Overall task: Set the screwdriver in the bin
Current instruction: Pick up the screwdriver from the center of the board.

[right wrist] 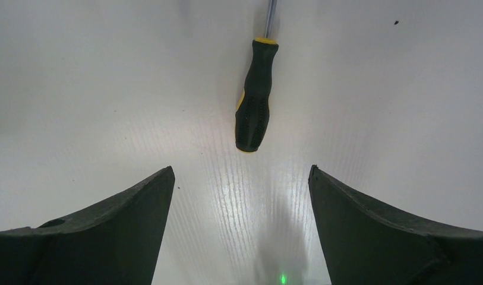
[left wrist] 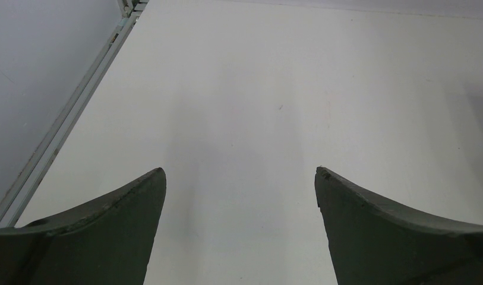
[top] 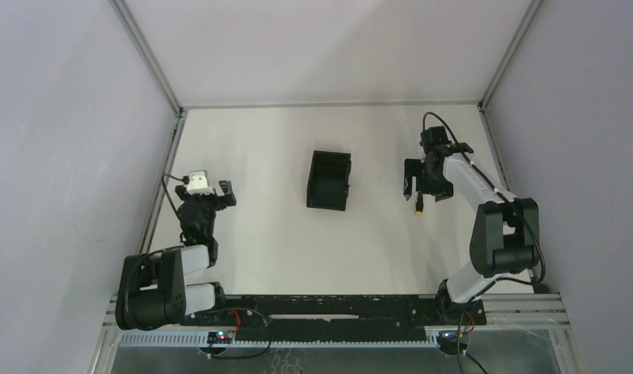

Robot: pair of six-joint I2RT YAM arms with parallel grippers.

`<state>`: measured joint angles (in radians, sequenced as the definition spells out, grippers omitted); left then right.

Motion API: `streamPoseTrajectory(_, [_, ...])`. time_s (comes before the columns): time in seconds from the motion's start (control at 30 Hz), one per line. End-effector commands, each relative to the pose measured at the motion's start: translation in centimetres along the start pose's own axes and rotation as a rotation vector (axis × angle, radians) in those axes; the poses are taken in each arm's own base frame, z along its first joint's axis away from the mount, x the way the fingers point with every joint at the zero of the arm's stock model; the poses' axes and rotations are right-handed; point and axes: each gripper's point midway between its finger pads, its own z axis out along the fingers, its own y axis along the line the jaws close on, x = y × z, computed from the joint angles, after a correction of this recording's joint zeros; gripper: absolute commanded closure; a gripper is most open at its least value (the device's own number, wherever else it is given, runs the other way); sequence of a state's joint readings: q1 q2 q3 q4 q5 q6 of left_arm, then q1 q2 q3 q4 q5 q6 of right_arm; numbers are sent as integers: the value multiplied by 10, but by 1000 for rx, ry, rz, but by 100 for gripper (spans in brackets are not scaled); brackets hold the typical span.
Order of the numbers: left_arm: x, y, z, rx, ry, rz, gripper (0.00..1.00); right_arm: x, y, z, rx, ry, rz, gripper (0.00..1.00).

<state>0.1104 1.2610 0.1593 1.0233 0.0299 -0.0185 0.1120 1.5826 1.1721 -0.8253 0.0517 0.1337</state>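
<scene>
The screwdriver [right wrist: 253,101] lies flat on the white table, black handle with yellow trim nearest me and its thin shaft [right wrist: 270,13] pointing away. In the top view it shows as a small dark and yellow piece [top: 416,207] right of the bin. My right gripper [right wrist: 241,172] is open, just above the table, with the handle's butt a little ahead of the fingertips and touching neither; it hangs over that spot in the top view [top: 423,187]. The black open-top bin [top: 328,181] stands mid-table. My left gripper [left wrist: 240,172] is open and empty at the left [top: 208,193].
Grey walls close in the table on three sides, with metal rails [top: 161,187] along the left edge and another [top: 494,148] along the right. The black mounting bar [top: 336,308] with the arm bases runs along the near edge.
</scene>
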Motion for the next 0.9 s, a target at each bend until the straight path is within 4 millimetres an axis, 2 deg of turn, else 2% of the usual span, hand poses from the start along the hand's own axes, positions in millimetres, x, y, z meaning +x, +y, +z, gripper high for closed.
streamPoseTrajectory(0.0, [-24, -1, 4, 4, -88, 18, 0, -9, -1, 1, 18, -3, -19, 9])
streamPoseTrajectory(0.2, [-24, -1, 4, 5, -88, 18, 0, -5, -2, 15, 27, 35, -22, 14])
streamPoseTrajectory(0.37, [-24, -1, 4, 5, -88, 18, 0, -4, -3, 25, 28, 53, 0, 23])
streamPoseTrajectory(0.67, [-24, -1, 4, 4, -87, 18, 0, -7, 0, 40, 32, 60, 45, 27])
streamPoseTrajectory(0.87, [-24, -1, 4, 5, -88, 18, 0, -1, 0, 51, 27, 76, 60, 34])
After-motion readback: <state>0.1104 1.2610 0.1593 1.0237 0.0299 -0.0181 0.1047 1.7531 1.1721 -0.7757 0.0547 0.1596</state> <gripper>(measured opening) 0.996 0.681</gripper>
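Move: The screwdriver lies just ahead of my open right hand. Its middle is about 5 cm forward, a centimetre or so to the right and roughly 7 cm below, with the handle's butt end nearest my fingers. The bin stands about 27 cm to the left of that hand, some 8 cm farther out and 5 cm lower. My left hand sits idle, with the screwdriver about 61 cm to its right, 1 cm ahead and 10 cm down. I lower my right hand almost straight down, about 5 cm, towards the screwdriver's handle, slowing as I go and tipping the fingers some 7 degrees closer to vertical. On the way I narrow the open fingers by about a quarter of their range, keeping the handle's butt end lined up between them without gripping yet. ##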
